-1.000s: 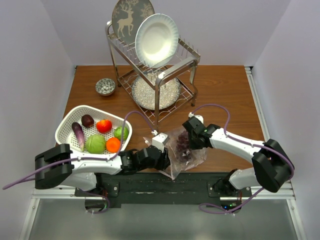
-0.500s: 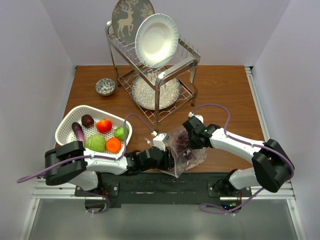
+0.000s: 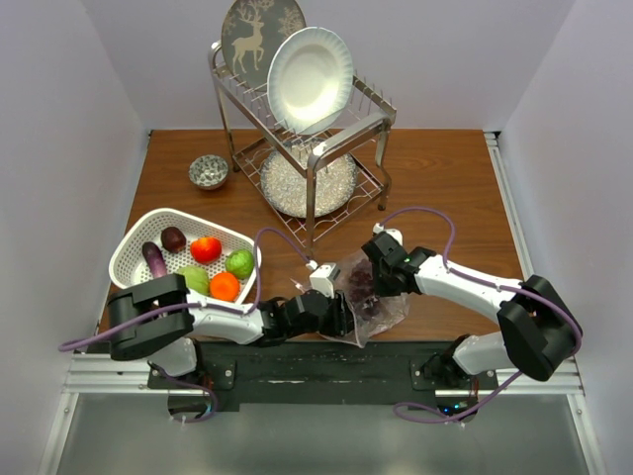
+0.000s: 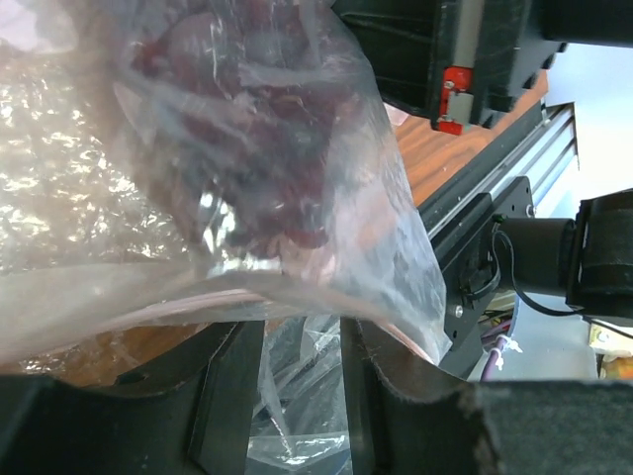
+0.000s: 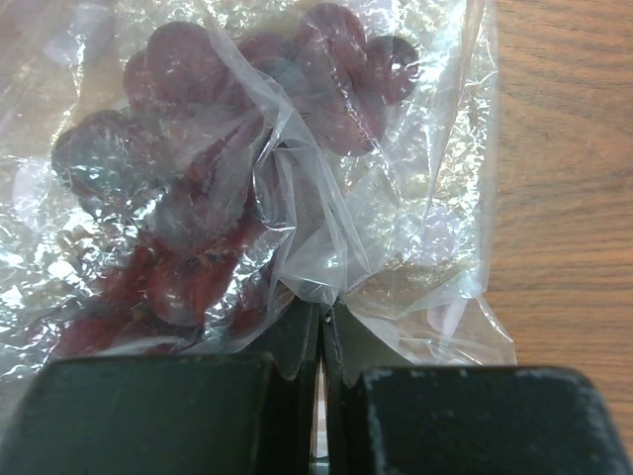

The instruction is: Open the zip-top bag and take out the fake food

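Observation:
The clear crinkly zip-top bag (image 3: 381,305) lies near the table's front edge with dark purple grapes (image 3: 360,287) inside. My right gripper (image 3: 372,279) is shut on a pinch of the bag's film (image 5: 315,282), with the grapes (image 5: 193,242) just beyond its tips. My left gripper (image 3: 342,315) is at the bag's left end. Its jaws stand apart, loose film hangs between the fingers (image 4: 233,388), and the bag (image 4: 297,228) drapes over them. More fake food lies in the white basket (image 3: 134,242): tomato (image 3: 206,248), lime (image 3: 239,263), orange (image 3: 225,286), cabbage (image 3: 195,280), eggplant (image 3: 153,259).
A metal dish rack (image 3: 309,148) with a white plate (image 3: 310,79) and a deer plate (image 3: 259,30) stands behind the bag. A small patterned bowl (image 3: 209,171) sits at the back left. The table's front rail (image 3: 326,361) runs right below the bag.
My left arm has slid to the right and its gripper has pushed further in at the bag's left end. The right gripper has held its pinch in place.

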`<state>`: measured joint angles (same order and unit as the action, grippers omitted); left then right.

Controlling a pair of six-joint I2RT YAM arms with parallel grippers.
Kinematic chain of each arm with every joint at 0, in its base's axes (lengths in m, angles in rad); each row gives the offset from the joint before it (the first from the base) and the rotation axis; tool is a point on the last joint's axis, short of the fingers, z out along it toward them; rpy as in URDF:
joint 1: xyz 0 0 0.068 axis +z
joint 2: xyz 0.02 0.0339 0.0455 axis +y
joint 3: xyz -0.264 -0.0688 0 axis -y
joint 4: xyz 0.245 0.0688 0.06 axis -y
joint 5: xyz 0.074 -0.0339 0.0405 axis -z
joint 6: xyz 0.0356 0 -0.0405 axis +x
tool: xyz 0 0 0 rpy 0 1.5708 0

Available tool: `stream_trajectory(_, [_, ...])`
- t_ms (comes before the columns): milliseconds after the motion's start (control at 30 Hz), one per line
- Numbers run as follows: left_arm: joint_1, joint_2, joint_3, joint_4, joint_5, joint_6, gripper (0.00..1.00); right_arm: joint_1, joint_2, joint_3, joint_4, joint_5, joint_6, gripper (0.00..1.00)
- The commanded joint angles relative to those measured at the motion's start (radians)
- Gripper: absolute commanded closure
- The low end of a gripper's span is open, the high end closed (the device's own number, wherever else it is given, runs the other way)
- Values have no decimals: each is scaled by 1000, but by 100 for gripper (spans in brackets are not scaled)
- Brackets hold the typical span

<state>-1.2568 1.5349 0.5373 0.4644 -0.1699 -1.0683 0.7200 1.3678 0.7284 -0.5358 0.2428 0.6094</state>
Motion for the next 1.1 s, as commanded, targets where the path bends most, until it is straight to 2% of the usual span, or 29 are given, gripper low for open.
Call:
stream_trajectory(0, [5,31,43,71,-3,-22,59,2,-16,-11,22,-17,0,100])
stream_trajectory(233, [5,62,59,76,-23,-25,64,2,-15,-12,25,-20,1,100])
stream_trajectory(767, [5,76,112,-47,-201,67,69,4,-24,-27,30,-17,-2,100])
stream_trajectory(867, [5,74,119,-66,-224,77,75,4,-21,-27,31,-13,-3,100])
stream_trajectory(933, [5,68,124,-84,-229,83,84,4,-19,-26,25,-2,1,100])
stream_trajectory(1067, [5,39,115,-112,-240,94,94,2,-26,-23,2,45,15,100])
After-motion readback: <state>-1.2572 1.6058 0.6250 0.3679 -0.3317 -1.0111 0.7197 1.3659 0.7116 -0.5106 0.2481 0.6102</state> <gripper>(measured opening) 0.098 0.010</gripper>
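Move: My left fingertips, part open, are at the lip of the bag's open mouth, which lies about 2 cm ahead and 2 cm to the right, at their height. The grapes are inside, some 9 cm ahead of that hand, 6 cm to its right and 3 cm lower. My right fingers already pinch the film; from them the mouth lies about 7 cm back, 9 cm left and 2 cm up, the grapes 5 cm left, 1 cm ahead and 1 cm down. I dip my left hand slightly to the right and down, then work it about 3 cm forward along the mouth towards the grapes, still sinking a little, with the wrist turning some 10 degrees. As it goes in under the upper film I close its fingers almost fully. My right hand stays put, shut on the film, holding the bag. ##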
